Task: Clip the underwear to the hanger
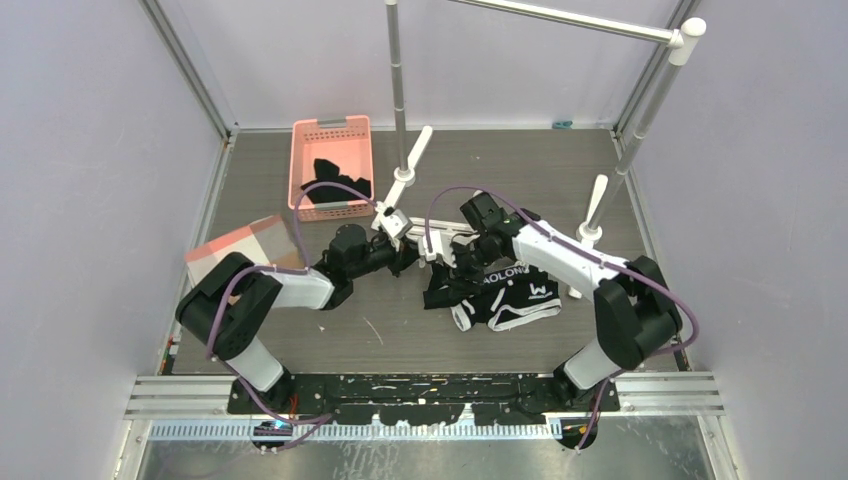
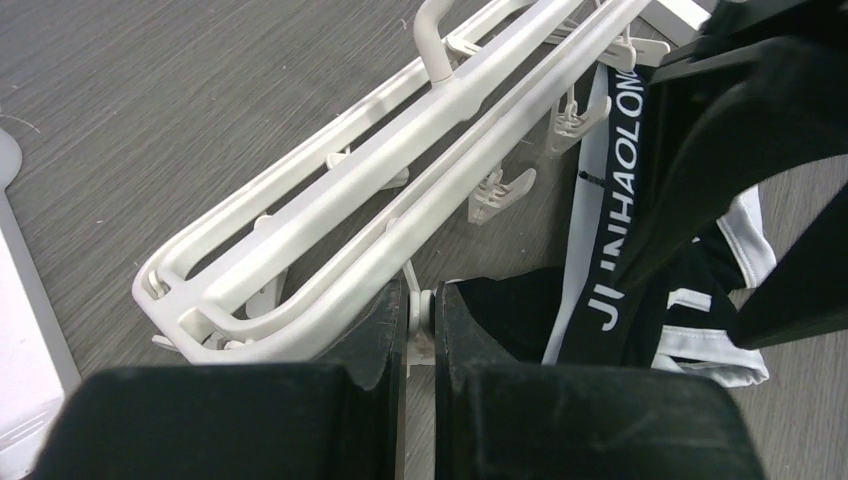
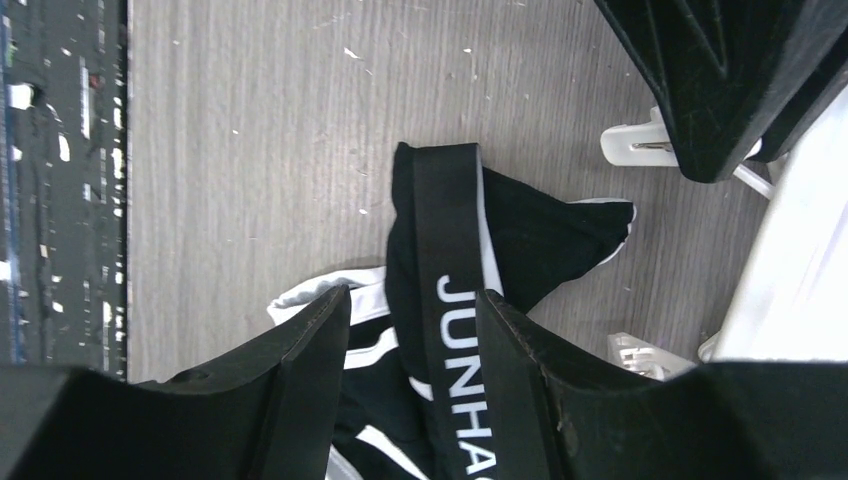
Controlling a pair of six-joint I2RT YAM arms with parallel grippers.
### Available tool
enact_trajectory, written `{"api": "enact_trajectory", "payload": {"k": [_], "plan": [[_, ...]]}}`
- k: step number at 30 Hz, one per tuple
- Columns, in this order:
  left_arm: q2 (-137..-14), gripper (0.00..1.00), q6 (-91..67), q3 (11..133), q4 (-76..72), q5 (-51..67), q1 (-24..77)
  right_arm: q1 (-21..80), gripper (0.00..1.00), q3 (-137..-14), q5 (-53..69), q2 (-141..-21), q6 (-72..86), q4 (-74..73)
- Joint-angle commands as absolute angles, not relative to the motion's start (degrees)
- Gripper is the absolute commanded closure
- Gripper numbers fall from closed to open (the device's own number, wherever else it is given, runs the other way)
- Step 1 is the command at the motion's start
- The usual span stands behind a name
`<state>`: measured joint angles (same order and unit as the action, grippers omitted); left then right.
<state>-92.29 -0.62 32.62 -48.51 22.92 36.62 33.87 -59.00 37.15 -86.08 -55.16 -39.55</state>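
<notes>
The underwear [image 1: 510, 295], black with white piping, lies crumpled on the table right of centre. Its lettered waistband [image 3: 450, 220] runs straight between the spread fingers of my right gripper [image 3: 412, 293], which is open above it without pinching it. The white hanger [image 1: 440, 235] is held up off the table just behind the underwear, its clips [image 2: 500, 190] sticking out toward the cloth. My left gripper [image 2: 421, 300] is shut on one small white clip [image 2: 426, 312] at the hanger's near corner. In the top view the left gripper [image 1: 408, 255] and right gripper [image 1: 465, 262] are close together.
A pink basket [image 1: 333, 165] holding a black garment stands at the back left. The grey metal rail stand [image 1: 400, 100] rises behind the hanger, with white feet [image 1: 595, 205] on the table. A pink and white folded cloth [image 1: 245, 250] lies at the left edge.
</notes>
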Motion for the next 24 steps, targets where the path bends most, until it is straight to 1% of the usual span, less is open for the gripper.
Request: {"api": "enact_trajectory", "payload": {"k": [1, 11, 24], "plan": [[-93.2, 1.0, -1.2, 34.9, -55.6, 24.9, 35.8, 33.2, 0.46, -64.2, 36.9, -90.3, -59.8, -41.8], [-95.5, 1.0, -2.0, 34.4, -58.1, 25.8, 34.4, 32.9, 0.47, -68.4, 35.8, -98.6, -62.6, -43.9], [-95.7, 1.0, -2.5, 33.5, -59.6, 26.5, 33.6, 32.9, 0.49, -68.3, 33.8, -101.3, -63.3, -44.7]]}}
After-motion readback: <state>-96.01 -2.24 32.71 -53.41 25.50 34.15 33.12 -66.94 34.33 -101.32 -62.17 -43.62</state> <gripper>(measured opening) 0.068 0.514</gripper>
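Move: The left end of the underwear's waistband lies about 6 cm to the right hand's left, 2 cm ahead and 8 cm below. From that hand, the clip in the left fingers is roughly 8 cm ahead and 12 cm to the left, about level; the hanger's middle is some 13 cm straight ahead, slightly higher. From the left hand, that waistband end is about 6 cm back, 6 cm right and 9 cm below. Open right fingers sink about 5 cm and reach forward 2.5 towards the waistband; the left keeps its clip pinched. ##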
